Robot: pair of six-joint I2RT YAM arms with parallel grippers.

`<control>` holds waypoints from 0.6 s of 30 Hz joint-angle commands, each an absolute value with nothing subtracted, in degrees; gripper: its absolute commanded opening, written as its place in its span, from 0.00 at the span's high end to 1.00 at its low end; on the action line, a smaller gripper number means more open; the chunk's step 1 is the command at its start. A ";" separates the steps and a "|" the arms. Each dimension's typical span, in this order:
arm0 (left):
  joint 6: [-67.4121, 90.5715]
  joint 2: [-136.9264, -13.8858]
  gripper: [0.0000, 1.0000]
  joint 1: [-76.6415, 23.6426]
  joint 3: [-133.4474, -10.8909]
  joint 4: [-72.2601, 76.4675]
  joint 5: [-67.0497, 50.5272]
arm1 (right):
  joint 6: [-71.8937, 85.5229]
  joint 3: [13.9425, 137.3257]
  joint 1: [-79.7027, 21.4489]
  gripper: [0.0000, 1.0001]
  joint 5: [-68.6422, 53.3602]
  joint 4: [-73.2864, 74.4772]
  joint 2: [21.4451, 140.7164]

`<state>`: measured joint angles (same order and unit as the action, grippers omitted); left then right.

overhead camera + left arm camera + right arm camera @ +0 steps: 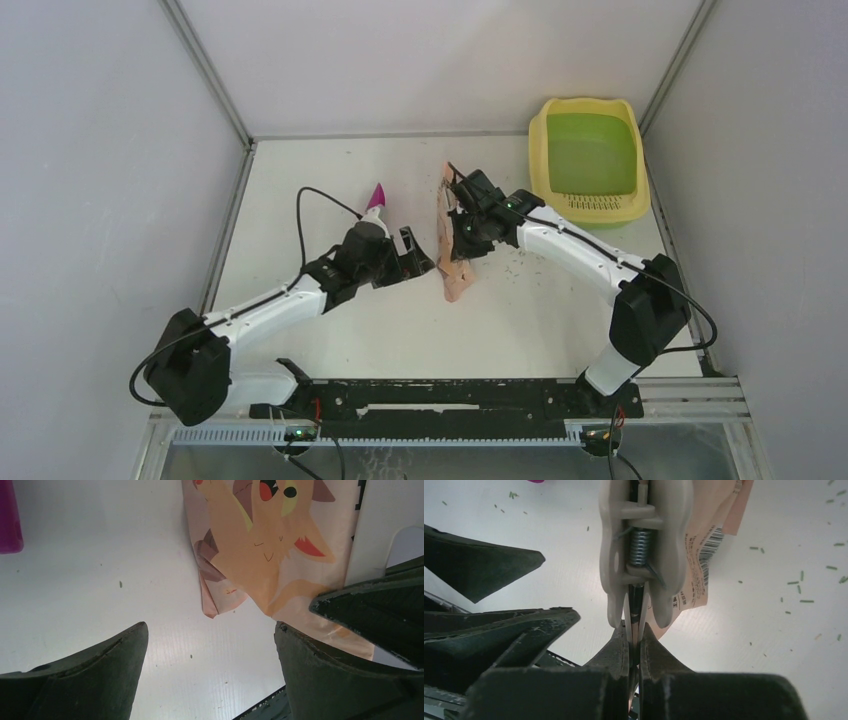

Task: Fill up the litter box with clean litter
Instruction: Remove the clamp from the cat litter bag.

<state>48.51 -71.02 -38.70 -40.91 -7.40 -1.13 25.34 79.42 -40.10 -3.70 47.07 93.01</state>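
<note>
The litter box [541, 150], pale yellow with a green basin, stands at the far right corner. Its basin looks bare. A peach-pink printed bag [457, 277] stands on edge mid-table, with a cream spring clip [639, 555] on its top edge. My right gripper [635, 639] is shut on the bag's top edge, at the end of the clip. Close to the left of the bag [270, 545], my left gripper [210, 626] is open over bare table with nothing between its fingers. Loose litter [804, 587] lies scattered as small grey-green granules on the table to the right of the bag.
A magenta scoop [376, 197] lies behind the left gripper, its edge also in the left wrist view [10, 520]. Grey walls close off the table [350, 340] on the left, back and right. A black rail [440, 395] runs along the near edge.
</note>
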 commanded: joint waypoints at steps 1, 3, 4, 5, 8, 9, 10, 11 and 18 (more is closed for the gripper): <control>50.34 -72.99 0.01 -39.84 -39.64 -2.31 -0.43 | 23.94 77.30 -40.49 0.99 -3.51 43.76 93.28; 51.08 -74.56 0.01 -40.37 -39.87 -0.62 -0.41 | 23.49 77.10 -40.35 0.88 -3.29 43.76 93.34; 51.41 -75.59 0.01 -40.73 -40.27 -0.31 -0.44 | 23.33 77.09 -40.15 0.77 -3.21 43.89 93.30; 51.54 -76.77 0.01 -41.08 -41.04 -0.27 -0.55 | 23.13 77.08 -39.75 0.59 -2.87 44.08 92.96; 51.43 -80.09 0.01 -42.19 -43.36 -0.26 -1.11 | 22.37 76.84 -38.15 0.33 -1.90 44.37 91.02; 51.47 -81.01 0.01 -42.45 -44.05 -0.29 -1.08 | 21.82 76.84 -37.20 0.29 -1.81 44.34 90.04; 51.50 -81.61 0.02 -42.67 -44.28 -0.27 -1.06 | 21.20 76.86 -36.19 0.26 -1.83 44.30 89.40; 51.50 -81.98 0.02 -42.75 -44.65 1.12 -1.09 | 20.73 76.83 -34.81 0.26 -1.89 44.11 88.89; 51.50 -83.06 0.02 -42.98 -44.76 1.41 -1.20 | 17.78 77.10 -25.81 0.24 -4.85 41.28 86.06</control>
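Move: The right gripper is shut on the clamp's handle, which sits about 1 cm ahead of the hand point. The held-up litter bag hangs below it, its middle some 6 cm down and 1 cm ahead, and the litter box stands roughly 27 cm right and 21 cm ahead. From the open left gripper, the bag's middle is about 7 cm right, 3 cm ahead and 6 cm below. The clamp is also about 7 cm right of it and 1 cm ahead, and the purple scoop about 9 cm left and 7 cm ahead. Open the right gripper about three-quarters to release the clamp's handle, settling a centimetre lower, then draw it right about 6 cm and forward, towards the litter box side, with the clamp still between the spread fingers. Meanwhile lower the wide-open left gripper about 5 cm, edging right towards the bag's lower near part and tipping its fingers slightly further down. ##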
